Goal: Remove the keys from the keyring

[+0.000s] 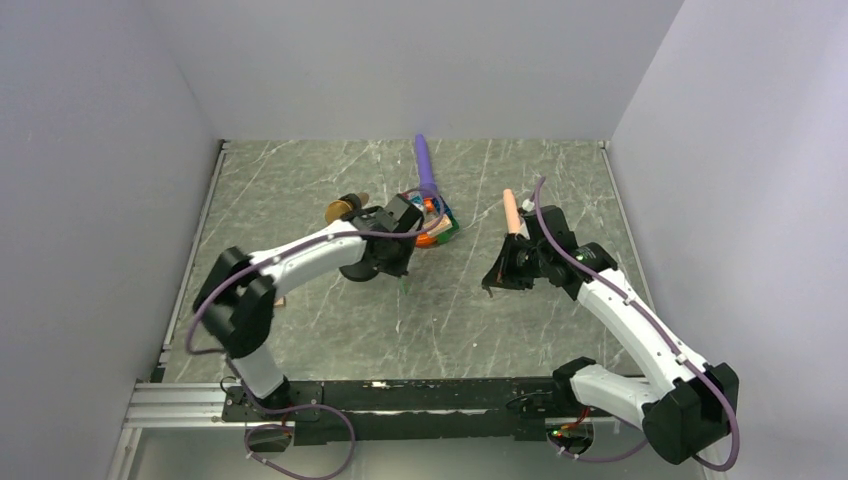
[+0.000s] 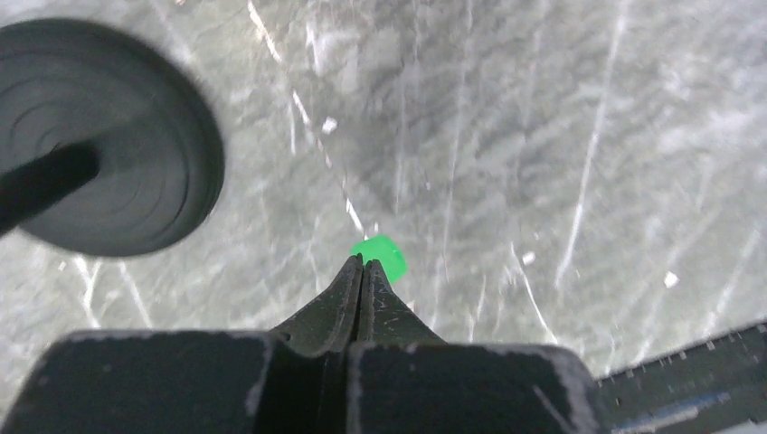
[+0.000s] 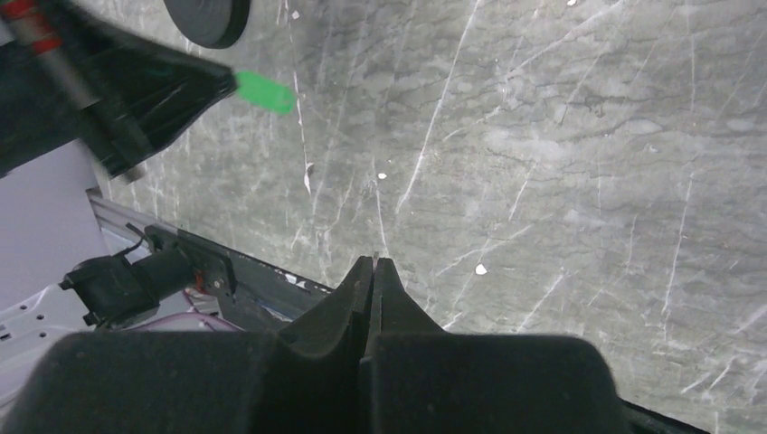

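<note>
The green key is a tiny flat bright-green piece. It sticks out of the tips of my left gripper, which is shut on it and holds it above the marble table. The key also shows in the right wrist view and faintly in the top view under my left gripper. My right gripper is shut, well apart from the key, to its right. A thin grey sliver, which looks like the keyring, pokes out between its tips.
A black round disc lies on the table by the left gripper. Toy blocks, a purple stick, a peach stick and a brown round piece lie further back. A black rail runs along the near edge.
</note>
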You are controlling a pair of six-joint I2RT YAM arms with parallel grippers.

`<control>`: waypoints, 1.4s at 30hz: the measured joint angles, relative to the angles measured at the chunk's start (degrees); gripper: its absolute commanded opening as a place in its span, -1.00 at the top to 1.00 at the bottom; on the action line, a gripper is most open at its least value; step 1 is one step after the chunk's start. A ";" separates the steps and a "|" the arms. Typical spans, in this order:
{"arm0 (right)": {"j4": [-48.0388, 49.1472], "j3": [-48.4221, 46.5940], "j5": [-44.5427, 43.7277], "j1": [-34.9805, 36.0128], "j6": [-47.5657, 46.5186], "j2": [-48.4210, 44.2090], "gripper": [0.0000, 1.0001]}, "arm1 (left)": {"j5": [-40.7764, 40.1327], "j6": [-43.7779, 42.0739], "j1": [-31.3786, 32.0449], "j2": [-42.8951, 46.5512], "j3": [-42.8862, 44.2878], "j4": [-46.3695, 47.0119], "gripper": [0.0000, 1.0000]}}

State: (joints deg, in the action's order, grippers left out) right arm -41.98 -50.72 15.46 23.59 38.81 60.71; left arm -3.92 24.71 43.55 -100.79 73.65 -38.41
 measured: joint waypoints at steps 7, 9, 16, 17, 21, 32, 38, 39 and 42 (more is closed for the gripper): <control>1.14 1.22 0.15 -0.31 -0.90 -1.25 1.00 | 0.70 0.61 0.44 19.17 -9.31 -6.19 1.00; 1.92 2.93 0.44 -0.31 -0.68 -1.99 1.00 | 0.50 1.18 0.68 23.19 -12.55 -8.48 1.00; 7.54 8.96 4.33 -0.31 0.04 -1.16 1.00 | -0.26 3.74 0.92 27.30 -19.65 -13.55 0.71; 9.09 9.97 5.09 -0.31 0.17 -0.44 1.00 | -0.26 3.93 0.92 26.14 -19.65 -13.64 0.56; 13.84 12.59 7.82 -0.31 0.39 3.76 1.00 | -0.22 3.98 1.01 15.72 -15.32 -14.47 -0.23; 22.43 16.24 11.63 -0.31 0.55 4.70 1.00 | 1.46 4.37 1.29 7.93 4.76 -18.80 -0.89; 30.38 22.86 14.34 -0.31 2.08 4.52 1.00 | 2.08 4.48 1.38 14.56 15.56 -23.85 -0.89; 31.69 23.56 14.64 -0.31 2.32 4.52 1.00 | 1.90 4.46 1.40 15.65 17.94 -24.59 -0.89; 35.67 24.92 14.69 -0.26 2.80 4.55 1.00 | 0.24 4.20 1.42 17.81 24.28 -26.86 -0.90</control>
State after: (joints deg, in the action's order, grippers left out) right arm -6.31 -25.80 30.15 23.33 41.60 65.25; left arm -3.68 28.91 44.97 -82.98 97.93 -65.28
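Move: The left hand already holds the green-tagged keyring just off the table; the bare spot it is taken to lies about 9 cm back, 8 cm left and 6 below, with the black stand's foot some 9 cm left and 4 ahead of the hand, and the toy magnet 13 ahead, 6 right. For the right hand, pinching a key, the table spot is 2 cm back, 4 left and some 12 below; the peach rod is 15 ahead, 6 right, the keyring 4 ahead, 17 left. The left hand carries the keyring about 14 cm back and left in a low arc, away from the stand's foot, then dips towards the bare table while edging forward-right, opens wide to let go of the keyring, and climbs away some 22 cm, still easing forward and right. Meanwhile the right hand, fingers shut throughout on the small key, sinks about 8 cm towards the table and drifts some 4 cm left, rolling about 15 degrees so its left side rises. ##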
